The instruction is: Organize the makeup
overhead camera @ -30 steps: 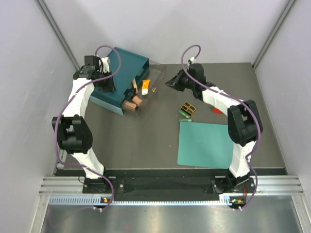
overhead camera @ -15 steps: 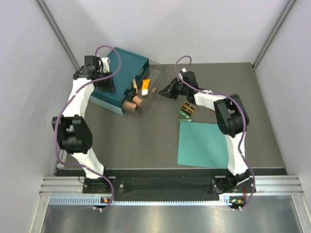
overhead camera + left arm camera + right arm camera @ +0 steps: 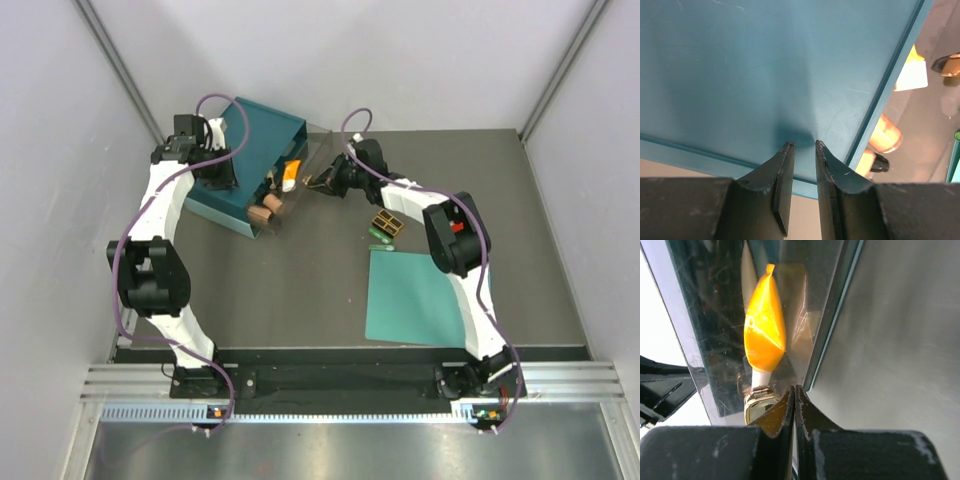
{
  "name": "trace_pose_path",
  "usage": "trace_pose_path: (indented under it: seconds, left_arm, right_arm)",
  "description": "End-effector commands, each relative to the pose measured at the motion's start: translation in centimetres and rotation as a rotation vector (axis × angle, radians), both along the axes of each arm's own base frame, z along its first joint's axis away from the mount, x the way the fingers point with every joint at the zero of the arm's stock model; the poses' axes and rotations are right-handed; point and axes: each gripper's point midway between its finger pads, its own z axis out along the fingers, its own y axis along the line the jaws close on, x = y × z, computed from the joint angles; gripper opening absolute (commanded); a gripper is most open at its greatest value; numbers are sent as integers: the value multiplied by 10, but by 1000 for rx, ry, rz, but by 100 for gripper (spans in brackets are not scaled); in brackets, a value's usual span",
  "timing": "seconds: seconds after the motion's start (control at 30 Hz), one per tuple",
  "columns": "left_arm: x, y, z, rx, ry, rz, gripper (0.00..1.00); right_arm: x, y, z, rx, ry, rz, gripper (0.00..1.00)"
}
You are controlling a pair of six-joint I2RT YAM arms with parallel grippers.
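The makeup is split between two places. An orange tube [image 3: 288, 178] and tan-brown bottles [image 3: 265, 207] lie in a clear drawer [image 3: 300, 165] that juts from a teal box [image 3: 250, 140]. A dark palette [image 3: 388, 223] and a slim green tube [image 3: 380, 246] lie on the table. My right gripper [image 3: 322, 183] is shut, empty, with its tips against the drawer's clear front [image 3: 835, 340]; the orange tube [image 3: 765, 335] and a beige stick [image 3: 757, 407] show just behind it. My left gripper [image 3: 804, 145] stands slightly open with nothing between its fingers, tips down on the teal box top [image 3: 765, 65].
A flat teal mat [image 3: 417, 297] lies on the table at the right, near the palette. The teal box sits at the back left against the wall. In the left wrist view, bottles [image 3: 885, 140] and the tube's white end [image 3: 912, 75] show past the box edge.
My right gripper has swung left from the table's middle to the drawer front, and the clear drawer has slid further into the teal box. The left arm has stayed put.
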Motion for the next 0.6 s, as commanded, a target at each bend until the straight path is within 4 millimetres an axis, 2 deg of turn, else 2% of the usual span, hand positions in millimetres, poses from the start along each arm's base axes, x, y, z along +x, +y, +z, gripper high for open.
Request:
trace_pose_path:
  seconds: [0.0,0.03,0.07,0.13,0.17,0.2,0.23,0.27,0.3,0.33,0.37,0.57]
  left_arm:
    - [-45,3,-57,23,281,12,30]
    - [-45,3,-58,22,282,12,30]
    - [-45,3,-58,22,284,12,30]
    - [-46,2,-58,22,284,10,30]
    - [-46,2,-59,22,287,10,30]
    - [-47,2,-58,23,287,7,30]
    - [-47,2,-58,25,287,9,30]
    - [-47,2,-58,24,288,8,30]
    - [-47,1,-58,24,288,7,30]
    - [-47,1,-58,24,287,7,30]
    - [-47,1,-57,24,285,7,30]
    - [-47,2,-57,28,287,9,30]
  right_arm:
    - [0,39,51,84,-106,65,0]
    - [0,44,45,84,-93,70,0]
    - [3,48,53,94,-106,73,0]
    - [4,57,49,100,-95,78,0]
    - [6,62,57,111,-110,81,0]
    - [7,64,57,114,-107,83,0]
    - [7,69,51,116,-94,84,0]
    - [9,72,60,130,-108,83,0]
    - [10,75,60,135,-107,83,0]
    - [9,80,55,137,-95,88,0]
    - [10,83,61,148,-103,90,0]
    - [5,99,60,172,-95,107,0]
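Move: Right beside the closed right fingers is the open clear drawer's gold knob, about 2 cm left, 1 cm ahead and 1 cm higher. The orange tube in the drawer lies some 6 cm left and 3 cm ahead, roughly level in height. A brown bottle is about 11 cm left and 5 cm back, a few centimetres lower. For the idle left hand, the knob is some 19 cm right, 1 cm ahead and about 8 cm below. Pushing on the clear drawer's front beside its gold knob, the right hand travels about 6 cm left and some 2 cm forward towards the cabinet, almost level and easing off at the end. Its fingers stay shut, tips against the front, and the wrist barely turns. ##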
